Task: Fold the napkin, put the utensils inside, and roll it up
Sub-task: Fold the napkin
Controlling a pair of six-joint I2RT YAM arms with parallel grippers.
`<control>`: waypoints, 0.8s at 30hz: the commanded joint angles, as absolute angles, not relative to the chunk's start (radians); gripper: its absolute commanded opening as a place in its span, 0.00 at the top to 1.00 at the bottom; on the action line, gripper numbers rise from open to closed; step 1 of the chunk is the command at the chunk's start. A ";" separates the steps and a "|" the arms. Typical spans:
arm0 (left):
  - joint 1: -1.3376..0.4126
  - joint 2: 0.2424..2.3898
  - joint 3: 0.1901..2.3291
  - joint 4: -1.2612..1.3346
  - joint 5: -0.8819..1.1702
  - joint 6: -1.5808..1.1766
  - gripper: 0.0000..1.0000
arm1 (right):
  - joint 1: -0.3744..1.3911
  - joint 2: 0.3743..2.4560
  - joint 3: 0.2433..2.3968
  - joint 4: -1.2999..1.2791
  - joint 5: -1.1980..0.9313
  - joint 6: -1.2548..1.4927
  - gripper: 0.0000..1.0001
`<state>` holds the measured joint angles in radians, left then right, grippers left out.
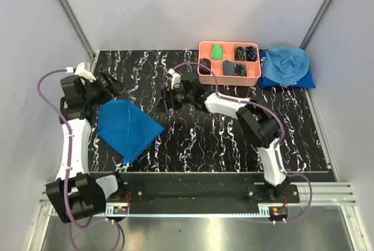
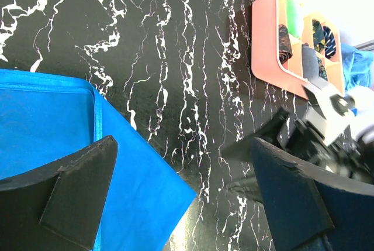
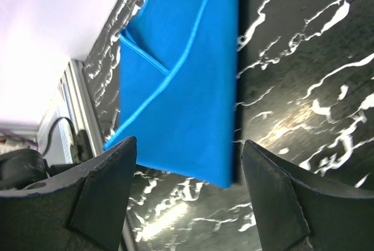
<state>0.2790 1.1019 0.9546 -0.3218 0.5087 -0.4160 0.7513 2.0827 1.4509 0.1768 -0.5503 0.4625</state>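
The royal-blue napkin (image 1: 125,128) lies folded flat at the left of the black marbled table, one corner pointing right. My left gripper (image 1: 110,85) hovers well above its far corner, open and empty; in the left wrist view the napkin (image 2: 58,116) lies under the left finger of the gripper (image 2: 182,145). My right gripper (image 1: 164,100) sits a little right of the napkin's right edge, also open and empty. In the right wrist view the napkin (image 3: 187,75) lies ahead of the spread jaws of the gripper (image 3: 188,145), not touching them. The utensils are out of view.
A pink compartment tray (image 1: 229,80) with small items stands at the back centre right, and shows again as the tray (image 2: 263,40) in the left wrist view. A pale sky-blue cloth heap (image 1: 284,66) lies to its right. White walls enclose the table.
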 commanded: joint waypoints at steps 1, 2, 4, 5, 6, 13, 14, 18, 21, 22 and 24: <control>0.287 1.118 0.945 -0.279 0.517 -0.414 0.01 | 0.732 2.187 1.566 0.092 -0.735 0.385 0.20; 0.285 1.118 0.945 -0.281 0.517 -0.416 0.01 | 0.727 2.198 1.577 0.083 -0.755 0.377 0.20; 0.285 1.126 0.945 -0.279 0.518 -0.416 0.01 | 0.726 2.232 1.597 0.074 -0.784 0.367 0.22; 0.285 1.127 0.942 -0.279 0.522 -0.419 0.01 | 0.726 2.252 1.604 0.072 -0.817 0.367 0.23; 0.285 1.127 0.943 -0.281 0.523 -0.419 0.01 | 0.726 2.266 1.611 0.074 -0.834 0.373 0.24; 0.288 1.138 0.942 -0.275 0.538 -0.426 0.01 | 0.726 2.333 1.638 0.074 -0.903 0.385 0.32; 0.287 1.138 0.942 -0.273 0.538 -0.426 0.01 | 0.726 2.345 1.643 0.074 -0.911 0.387 0.35; 0.287 1.138 0.939 -0.273 0.541 -0.428 0.01 | 0.729 2.370 1.658 0.074 -0.919 0.402 0.38; 0.285 1.138 0.940 -0.270 0.548 -0.431 0.01 | 0.738 2.384 1.670 0.072 -0.920 0.410 0.41; 0.287 1.138 0.940 -0.268 0.548 -0.430 0.01 | 0.739 2.385 1.669 0.072 -0.911 0.411 0.41; 0.285 1.140 0.940 -0.270 0.549 -0.431 0.01 | 0.742 2.393 1.675 0.072 -0.905 0.411 0.44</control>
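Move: The napkin's free right-hand corner lies about 6 cm back from my right hand, hardly 1 cm to its left and some 10 cm below. The napkin's near corner is roughly 19 cm back and 13 cm left of this hand, its far corner 7 cm ahead and 15 cm left, both at table height. From my left hand, the right-hand corner is about 7 cm back, 16 cm to the right and 22 cm down. I lower my empty right hand about 8 cm onto the napkin's right-hand corner, easing some 3 cm back after the first part of the drop and slowing at the end. On the way I swing the fingers about 15 degrees counter-clockwise, roll the wrist slightly, and narrow the wide-open jaws to a little over half, so they straddle the corner. My open left hand sinks a centimetre or two above the napkin. ##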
